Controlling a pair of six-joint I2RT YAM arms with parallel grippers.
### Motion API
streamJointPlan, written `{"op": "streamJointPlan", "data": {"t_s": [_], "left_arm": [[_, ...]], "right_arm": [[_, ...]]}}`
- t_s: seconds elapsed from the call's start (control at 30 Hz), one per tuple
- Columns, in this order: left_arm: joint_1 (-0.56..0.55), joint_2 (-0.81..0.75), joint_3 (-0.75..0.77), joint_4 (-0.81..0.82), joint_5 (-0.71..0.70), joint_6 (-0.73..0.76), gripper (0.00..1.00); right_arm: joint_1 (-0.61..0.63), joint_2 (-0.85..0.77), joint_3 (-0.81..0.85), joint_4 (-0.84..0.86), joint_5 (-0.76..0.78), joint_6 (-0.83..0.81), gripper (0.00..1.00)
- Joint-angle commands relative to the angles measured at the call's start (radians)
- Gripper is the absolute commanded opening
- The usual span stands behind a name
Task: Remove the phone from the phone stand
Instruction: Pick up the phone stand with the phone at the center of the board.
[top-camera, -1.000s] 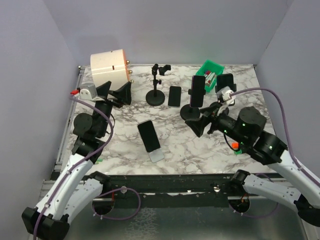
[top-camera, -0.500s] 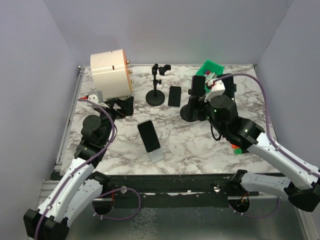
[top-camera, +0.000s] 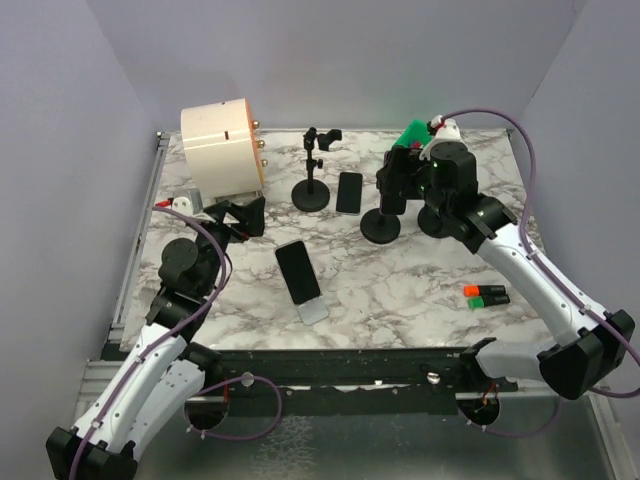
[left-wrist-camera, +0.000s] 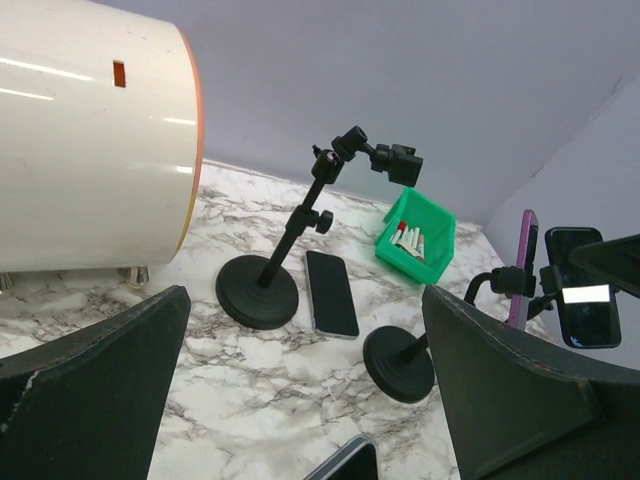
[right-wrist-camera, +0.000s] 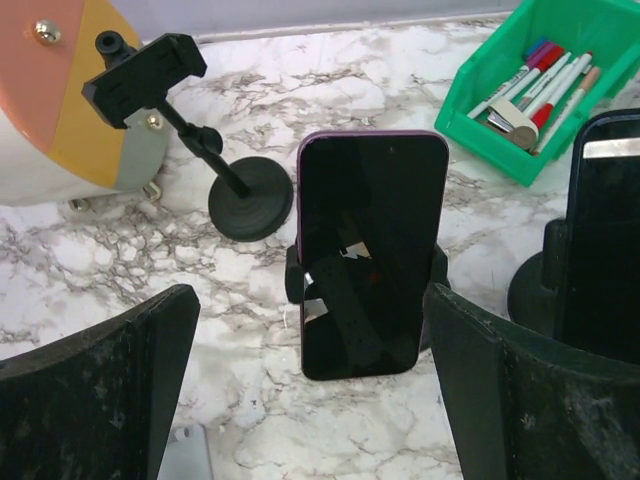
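Note:
A dark phone (right-wrist-camera: 372, 250) with a purple edge stands upright in the clamp of a black phone stand (top-camera: 381, 228). My right gripper (right-wrist-camera: 315, 400) is open, one finger on each side of the phone, touching nothing. From above, the right gripper (top-camera: 396, 190) sits over that stand's top and hides most of the phone. In the left wrist view the same phone (left-wrist-camera: 523, 265) shows edge-on. My left gripper (top-camera: 240, 215) is open and empty at the left, far from the stand.
A second stand holds another phone (right-wrist-camera: 605, 230) just right of the first. An empty stand (top-camera: 312, 185), a flat phone (top-camera: 349, 192), a green bin (top-camera: 415, 135) of pens, a white and orange cylinder (top-camera: 222, 145), a propped phone (top-camera: 298, 271) and markers (top-camera: 486, 294) are around.
My right arm swung from the table's middle to the back and its gripper opened fully around the phone on the stand. My left gripper moved lower.

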Motion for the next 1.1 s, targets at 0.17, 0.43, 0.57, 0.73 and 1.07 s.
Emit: {"op": "streamJointPlan", "data": {"t_s": [0.17, 0.43, 0.57, 0.73, 1.07], "left_arm": [[-0.052, -0.089, -0.004, -0.032, -0.027, 0.025, 0.99], [-0.065, -0.11, -0.004, -0.029, -0.02, 0.03, 0.99], [-0.068, -0.107, -0.008, -0.026, -0.016, 0.031, 0.99], [-0.074, -0.106, -0.009, -0.025, -0.015, 0.033, 0.99], [-0.077, -0.103, -0.012, -0.02, -0.006, 0.033, 0.99]], "right_arm": [[-0.096, 0.104, 0.042, 0.105, -0.16, 0.007, 1.0], [-0.12, 0.158, 0.067, 0.103, -0.182, -0.019, 1.0], [-0.133, 0.194, 0.081, 0.103, -0.197, -0.02, 1.0], [-0.151, 0.224, 0.08, 0.107, -0.211, -0.016, 1.0], [-0.164, 0.248, 0.081, 0.121, -0.251, -0.022, 0.97]]}}
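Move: The phone on the centre phone stand is about 7 cm ahead of the right hand, barely to its right and some 7 cm below. A second phone on its own stand is roughly 15 cm to the right of that phone and 1 cm farther out. The loose phone lies flat about 18 cm ahead of the right hand and 8 cm left; the empty stand is 18 cm ahead, 18 cm left. From the left hand, the centre phone is some 16 cm ahead and 33 cm right. Forward and down goes the right hand, about 6 cm out and 4 cm lower, slowing as it brings its still wide-open fingers around the upper part of the phone on the centre stand, tipping down some 5 degrees. No grip yet. The left hand, open and empty, draws back about 2.5 cm while rising 2 cm, then waits. ##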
